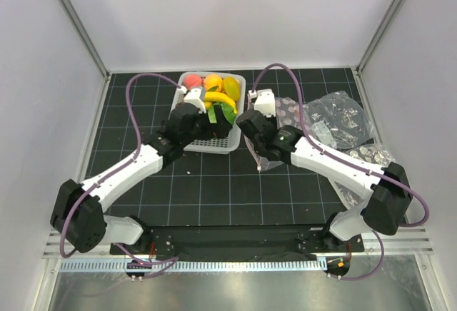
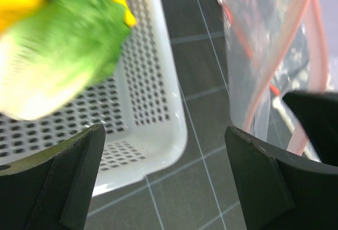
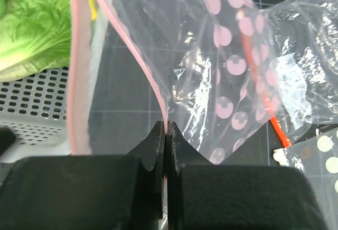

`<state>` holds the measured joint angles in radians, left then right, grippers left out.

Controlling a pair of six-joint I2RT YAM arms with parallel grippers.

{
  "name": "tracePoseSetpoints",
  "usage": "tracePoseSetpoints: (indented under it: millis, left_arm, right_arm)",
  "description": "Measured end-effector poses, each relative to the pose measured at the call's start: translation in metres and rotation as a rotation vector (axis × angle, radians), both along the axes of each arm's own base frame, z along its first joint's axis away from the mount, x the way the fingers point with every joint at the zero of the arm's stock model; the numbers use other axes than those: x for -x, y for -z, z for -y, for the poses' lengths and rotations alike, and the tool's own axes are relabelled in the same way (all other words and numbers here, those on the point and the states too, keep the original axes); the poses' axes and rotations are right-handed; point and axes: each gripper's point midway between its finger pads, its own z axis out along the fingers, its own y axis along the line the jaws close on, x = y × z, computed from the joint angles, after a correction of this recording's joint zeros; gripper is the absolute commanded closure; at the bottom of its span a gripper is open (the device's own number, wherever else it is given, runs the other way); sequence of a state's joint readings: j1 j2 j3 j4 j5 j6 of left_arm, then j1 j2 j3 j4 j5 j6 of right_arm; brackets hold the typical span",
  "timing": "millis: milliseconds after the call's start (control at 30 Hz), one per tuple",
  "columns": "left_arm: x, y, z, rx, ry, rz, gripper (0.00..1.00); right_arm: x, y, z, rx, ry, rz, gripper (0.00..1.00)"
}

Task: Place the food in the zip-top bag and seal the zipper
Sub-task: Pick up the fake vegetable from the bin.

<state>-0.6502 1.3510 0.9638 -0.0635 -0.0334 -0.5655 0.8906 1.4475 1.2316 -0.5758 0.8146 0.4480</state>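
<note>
The food lies in a white basket (image 1: 214,147): a pink peach (image 1: 193,81), an orange fruit (image 1: 213,81), yellow pieces (image 1: 231,85), a banana (image 1: 216,99) and a green cabbage (image 1: 227,111). My left gripper (image 2: 163,135) hangs open over the basket's near right corner. Nothing is between its fingers, and the blurred cabbage (image 2: 63,61) sits beyond its left finger. My right gripper (image 3: 166,127) is shut on the pink zipper (image 3: 142,61) of the zip-top bag (image 3: 232,66), a clear bag with pale pink dots. It holds the mouth up just right of the basket.
More crinkled clear bags (image 1: 343,122) lie at the right of the black gridded mat (image 1: 143,111). One has an orange-red strip (image 3: 259,82). White enclosure walls stand on three sides.
</note>
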Motion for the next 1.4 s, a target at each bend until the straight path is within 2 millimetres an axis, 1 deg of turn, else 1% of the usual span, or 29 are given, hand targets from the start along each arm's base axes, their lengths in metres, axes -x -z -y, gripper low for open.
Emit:
tracePoseSetpoints:
  millis: [67, 133, 267, 333, 433, 533, 700, 767, 833, 933, 1067, 1133, 1167, 1267, 1300, 1367, 1400]
  left_arm:
    - [-0.008, -0.009, -0.015, 0.012, -0.046, 0.018, 0.0]
    - [-0.017, -0.01, -0.029, 0.011, -0.089, 0.023, 0.0]
    - [-0.03, 0.001, -0.052, -0.021, -0.163, 0.003, 0.0]
    - [-0.038, 0.011, -0.065, -0.071, -0.203, 0.001, 0.0]
    - [-0.044, 0.026, -0.075, -0.157, -0.21, 0.004, 0.03]
    - [-0.048, 0.044, -0.077, -0.255, -0.156, 0.007, 0.03]
    - [-0.053, 0.088, -0.079, -0.404, -0.07, -0.028, 0.02]
    - [-0.054, 0.099, -0.082, -0.449, -0.053, -0.036, 0.02]
    - [-0.056, 0.104, -0.084, -0.481, -0.043, -0.028, 0.02]
    - [-0.063, 0.099, -0.084, -0.513, -0.025, 0.01, 0.03]
    - [-0.084, 0.089, -0.075, -0.531, -0.003, 0.075, 0.05]
    - [-0.092, 0.092, -0.071, -0.54, 0.005, 0.085, 0.09]
    - [-0.095, 0.096, -0.069, -0.548, 0.018, 0.081, 0.15]
    - [-0.098, 0.11, -0.065, -0.564, 0.046, 0.049, 0.24]
    - [-0.099, 0.113, -0.064, -0.568, 0.049, 0.042, 0.31]
    - [-0.101, 0.113, -0.063, -0.565, 0.048, 0.039, 0.45]
    - [-0.101, 0.111, -0.062, -0.56, 0.047, 0.043, 0.6]
  right_arm:
    - [-0.003, 0.006, -0.001, -0.002, -0.003, -0.018, 0.97]
    - [-0.005, 0.012, -0.002, -0.004, -0.007, -0.033, 0.98]
    - [-0.005, 0.02, -0.005, -0.016, -0.026, -0.056, 0.98]
    - [-0.005, 0.021, -0.007, -0.021, -0.032, -0.061, 0.98]
    - [-0.005, 0.021, -0.009, -0.031, -0.039, -0.063, 0.98]
    - [-0.006, 0.022, -0.011, -0.044, -0.048, -0.067, 0.97]
    - [-0.005, 0.026, -0.014, -0.056, -0.066, -0.084, 0.98]
    - [-0.004, 0.026, -0.015, -0.061, -0.072, -0.088, 0.97]
    - [-0.004, 0.027, -0.016, -0.065, -0.079, -0.092, 0.97]
    - [-0.004, 0.029, -0.019, -0.069, -0.094, -0.099, 0.97]
    - [-0.003, 0.032, -0.02, -0.07, -0.107, -0.108, 0.97]
    - [-0.003, 0.032, -0.021, -0.075, -0.111, -0.108, 0.97]
    - [-0.003, 0.033, -0.021, -0.077, -0.113, -0.109, 0.97]
    - [-0.003, 0.034, -0.021, -0.079, -0.114, -0.112, 0.97]
    - [-0.003, 0.034, -0.021, -0.08, -0.114, -0.112, 0.97]
    - [-0.004, 0.034, -0.021, -0.083, -0.114, -0.112, 0.97]
    - [-0.004, 0.035, -0.021, -0.083, -0.114, -0.112, 0.97]
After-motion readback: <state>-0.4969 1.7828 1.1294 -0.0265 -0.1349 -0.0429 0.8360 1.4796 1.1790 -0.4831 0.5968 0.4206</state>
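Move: The fake vegetable (the lettuce) lies in the bin about 9 cm ahead of the left hand, 5 cm to its left and some 13 cm below. The banana lies about 6 cm farther out than the vegetable, level with it sideways, and the grapes about 8 cm to the vegetable's left, level with it in reach. The bag's open mouth is some 6 cm to the left hand's right and barely ahead. From the right hand, the vegetable lies about 10 cm ahead, 13 cm left and 14 cm below. Leftward and forward first, away from the bag, the open left hand then drops some 10 cm into the bin, rolling about 30 degrees so its fingers swing from rightward to steeper down. It reaches on forward, easing slightly right, and partly closes about the vegetable's pale stem end. The right hand, still pinching the bag's edge, sinks about 3 cm, drifting left. ##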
